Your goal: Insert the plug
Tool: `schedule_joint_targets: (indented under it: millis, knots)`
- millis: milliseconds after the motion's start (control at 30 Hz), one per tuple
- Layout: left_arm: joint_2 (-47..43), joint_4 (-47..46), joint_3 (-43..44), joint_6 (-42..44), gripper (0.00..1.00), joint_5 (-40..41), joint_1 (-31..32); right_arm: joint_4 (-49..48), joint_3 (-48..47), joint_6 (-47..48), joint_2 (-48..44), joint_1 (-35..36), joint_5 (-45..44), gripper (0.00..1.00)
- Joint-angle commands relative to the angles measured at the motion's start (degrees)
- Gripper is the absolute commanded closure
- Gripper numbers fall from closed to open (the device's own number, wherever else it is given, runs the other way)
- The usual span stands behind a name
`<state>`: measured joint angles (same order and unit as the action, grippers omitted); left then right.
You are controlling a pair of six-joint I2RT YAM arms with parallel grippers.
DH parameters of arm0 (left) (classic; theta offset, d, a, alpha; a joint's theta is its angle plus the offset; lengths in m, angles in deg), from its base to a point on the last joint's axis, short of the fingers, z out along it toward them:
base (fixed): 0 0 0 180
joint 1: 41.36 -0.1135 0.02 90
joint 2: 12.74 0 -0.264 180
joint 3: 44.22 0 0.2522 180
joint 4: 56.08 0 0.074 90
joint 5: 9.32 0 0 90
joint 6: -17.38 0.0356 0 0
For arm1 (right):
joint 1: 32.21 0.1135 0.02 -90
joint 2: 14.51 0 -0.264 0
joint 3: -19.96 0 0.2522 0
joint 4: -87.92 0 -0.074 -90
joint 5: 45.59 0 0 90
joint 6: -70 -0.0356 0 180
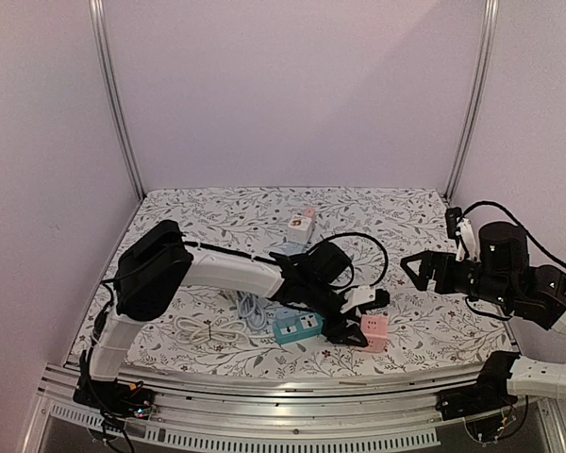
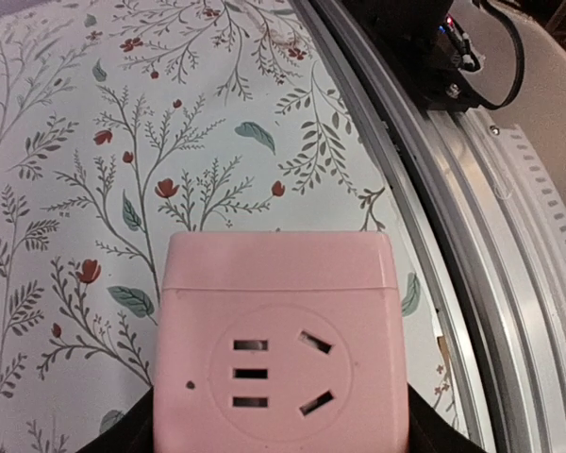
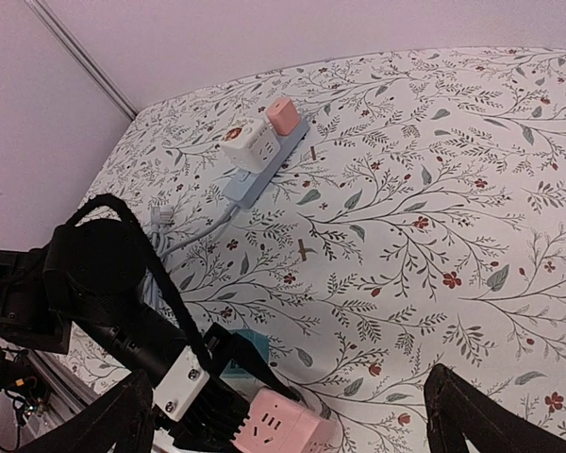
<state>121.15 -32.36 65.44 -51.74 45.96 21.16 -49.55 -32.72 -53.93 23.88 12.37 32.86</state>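
The plug is a pink cube [image 1: 374, 332] with socket slots on its face, at the table's front centre. My left gripper [image 1: 356, 324] is shut on it. In the left wrist view the pink cube [image 2: 278, 340] fills the lower middle, with a black finger [image 2: 123, 436] pressed against each side. It sits at or just above the floral cloth, beside a teal socket block [image 1: 297, 327]. My right gripper [image 1: 423, 268] hovers open to the right, holding nothing. Its view looks down on the pink cube [image 3: 281, 427] and the left arm.
A light-blue power strip [image 1: 292, 243] carrying a white cube and a pink cube lies at the back centre, also seen as the strip [image 3: 264, 168]. White cable coils [image 1: 217, 330] lie front left. A black cable [image 1: 377, 247] loops behind the left wrist. The metal front rail [image 2: 509, 236] runs close by.
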Motion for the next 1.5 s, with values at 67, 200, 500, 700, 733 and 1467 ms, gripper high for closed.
schedule_joint_targets:
  millis: [67, 200, 500, 700, 733, 1467]
  knots:
    - [-8.16, -7.03, -6.29, -3.57, 1.0, -4.53, -1.99, 1.23, -2.66, 0.84, 2.1, 0.22, 1.48, 0.01]
    - [-10.74, -8.91, -9.09, -5.5, 1.0, -6.85, -2.92, 3.79, -5.61, 0.72, 5.26, 0.18, 2.25, 0.01]
    - [-17.75, -11.9, -13.73, -9.06, 1.0, -9.77, -5.43, 9.72, -12.23, -0.57, 11.51, 0.19, 1.65, 0.01]
    - [-22.02, -14.57, -17.47, -14.27, 1.0, -17.99, -9.86, 8.12, -12.83, 2.55, 11.9, 0.16, 8.82, 0.01]
    - [-22.68, -15.1, -18.28, -15.47, 1.0, -19.8, -10.75, 7.24, -12.28, 2.82, 11.61, 0.16, 10.27, 0.01]
    - [-37.83, -67.35, -58.05, -36.46, 1.0, -22.86, -12.3, 5.92, -15.2, 9.95, 20.96, 14.99, 17.9, 0.01]
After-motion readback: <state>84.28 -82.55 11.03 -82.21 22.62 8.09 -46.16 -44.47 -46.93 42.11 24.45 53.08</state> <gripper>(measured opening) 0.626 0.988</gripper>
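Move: The pink cube is already between the left fingers, low over the table. From that hand the teal strip's middle lies about 12 cm left and 2 cm ahead, slightly lower; the grey-blue plug at its left end is some 17 cm left and 4 cm ahead. The open right gripper has the pink cube roughly 7 cm to its left, 4 cm back and 18 cm below, and the strip about 20 cm left, 2 cm back and 20 cm below. Keep the pink cube pinched and raise it with the left gripper about 12 cm, then carry it some 16 cm left over the teal strip, ending slightly back and tipping the fingers up by about 30 degrees to nearly level. Meanwhile swing the right gripper left and back towards the cube, turning it counter-clockwise, fingers staying wide open. ##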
